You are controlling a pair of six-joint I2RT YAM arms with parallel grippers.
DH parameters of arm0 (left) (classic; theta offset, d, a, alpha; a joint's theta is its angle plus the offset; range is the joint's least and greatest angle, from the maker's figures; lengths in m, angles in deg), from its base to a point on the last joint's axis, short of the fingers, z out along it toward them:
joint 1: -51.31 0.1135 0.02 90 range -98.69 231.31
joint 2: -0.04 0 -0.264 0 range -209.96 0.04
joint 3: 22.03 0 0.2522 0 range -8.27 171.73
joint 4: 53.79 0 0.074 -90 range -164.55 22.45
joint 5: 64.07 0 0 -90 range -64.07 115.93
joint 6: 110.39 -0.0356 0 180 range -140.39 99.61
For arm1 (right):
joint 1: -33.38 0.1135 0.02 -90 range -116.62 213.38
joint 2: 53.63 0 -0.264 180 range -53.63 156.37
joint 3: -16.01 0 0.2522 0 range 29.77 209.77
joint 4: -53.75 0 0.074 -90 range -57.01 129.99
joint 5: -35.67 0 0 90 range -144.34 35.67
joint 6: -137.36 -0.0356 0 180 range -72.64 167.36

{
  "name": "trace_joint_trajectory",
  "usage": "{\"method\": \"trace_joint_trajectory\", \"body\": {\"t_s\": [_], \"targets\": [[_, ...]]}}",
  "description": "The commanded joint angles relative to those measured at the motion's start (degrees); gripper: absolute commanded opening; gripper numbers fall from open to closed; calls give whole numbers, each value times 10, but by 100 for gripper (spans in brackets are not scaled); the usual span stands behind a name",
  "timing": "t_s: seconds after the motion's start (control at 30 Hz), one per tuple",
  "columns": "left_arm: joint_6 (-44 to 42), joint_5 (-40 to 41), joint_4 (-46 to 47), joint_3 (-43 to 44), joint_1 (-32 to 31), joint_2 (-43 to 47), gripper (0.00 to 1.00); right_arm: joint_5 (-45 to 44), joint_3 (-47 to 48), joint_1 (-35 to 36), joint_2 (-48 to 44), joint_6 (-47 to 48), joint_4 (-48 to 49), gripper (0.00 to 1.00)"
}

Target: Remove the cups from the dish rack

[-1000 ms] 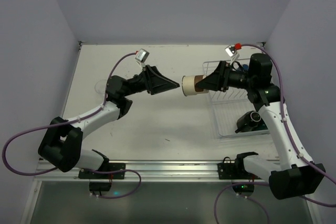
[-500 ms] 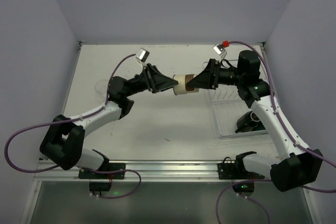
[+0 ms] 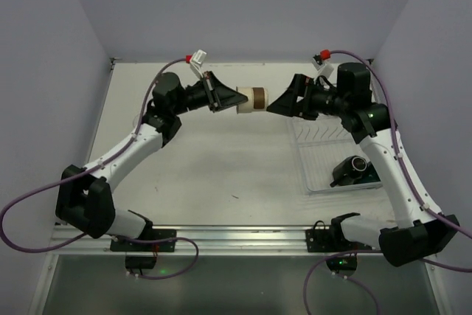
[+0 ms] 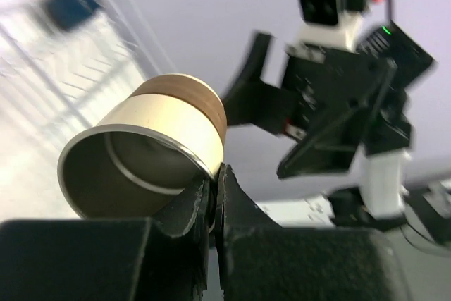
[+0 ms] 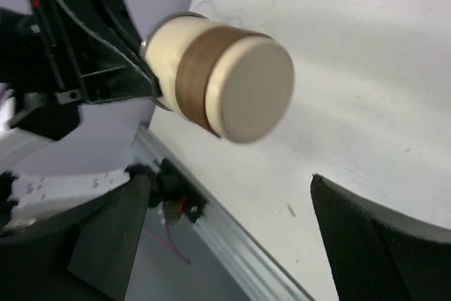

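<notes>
A cream cup with a brown band (image 3: 255, 99) hangs sideways in the air over the far middle of the table. My left gripper (image 3: 237, 101) is shut on its rim, one finger inside the mouth (image 4: 215, 174), with the cup (image 4: 158, 142) pointing away from it. My right gripper (image 3: 277, 104) is open just to the right of the cup's base and apart from it. In the right wrist view the cup's base (image 5: 232, 86) floats above that gripper's wide-open gap (image 5: 225, 181). The dish rack (image 3: 304, 154) stands on the right with a dark cup (image 3: 349, 170) lying in it.
The right arm reaches over the rack's far end. Both arm bases and a metal rail (image 3: 236, 237) run along the near edge. Grey walls close in the table on the left, back and right.
The cup has passed from my right gripper to my left. The left shut on its rim; the right opened and drew back a little. Both arms and the cup moved toward the back.
</notes>
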Motion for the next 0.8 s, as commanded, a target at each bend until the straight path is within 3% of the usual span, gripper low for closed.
{"method": "trace_joint_trajectory", "body": {"t_s": [0.0, 0.07, 0.17, 0.27, 0.43, 0.57, 0.77], "targets": [[-267, 63, -415, 131, 18, 5, 0, -157, 61, -1, 2, 55, -158, 98], [-361, 154, -569, 200, 18, -13, 0, -218, 70, -1, 0, 64, -196, 98], [-436, 252, -691, 260, 17, -54, 0, -255, 71, -1, -10, 69, -212, 98], [-474, 337, -748, 276, 12, -78, 0, -262, 70, -1, -12, 71, -216, 98], [-500, 541, -814, 298, -36, -108, 0, -278, 69, -1, -6, 72, -224, 97], [-501, 613, -831, 297, -54, -118, 0, -288, 59, 0, -6, 72, -225, 97], [-511, 652, -831, 277, -54, -135, 0, -301, 28, -1, -15, 75, -220, 97]]}}
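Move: The cream cup, gripped by the rim in the left hand, is bound for free table beside two clear cups. The nearer clear cup stands about 27 cm left of that hand, 10 cm farther out and 28 cm below; its twin is some 9 cm left of it. From the open right hand the cream cup is 7 cm left; the black cup in the rack lies about 28 cm right, 7 cm back, the blue one 28 cm right, 21 cm out, both 28 cm below. The cream cup travels with the left hand away from the right gripper towards the clear cups: first some 8 cm forward, then steeply down about 19 cm and left about 13, easing back a little. The wrist swings over some 85 degrees, from pointing right to mostly down, fingers still shut on the rim. The right hand, already open and clear, backs off right about 8 cm and down 6, tipping down and turning clockwise. ##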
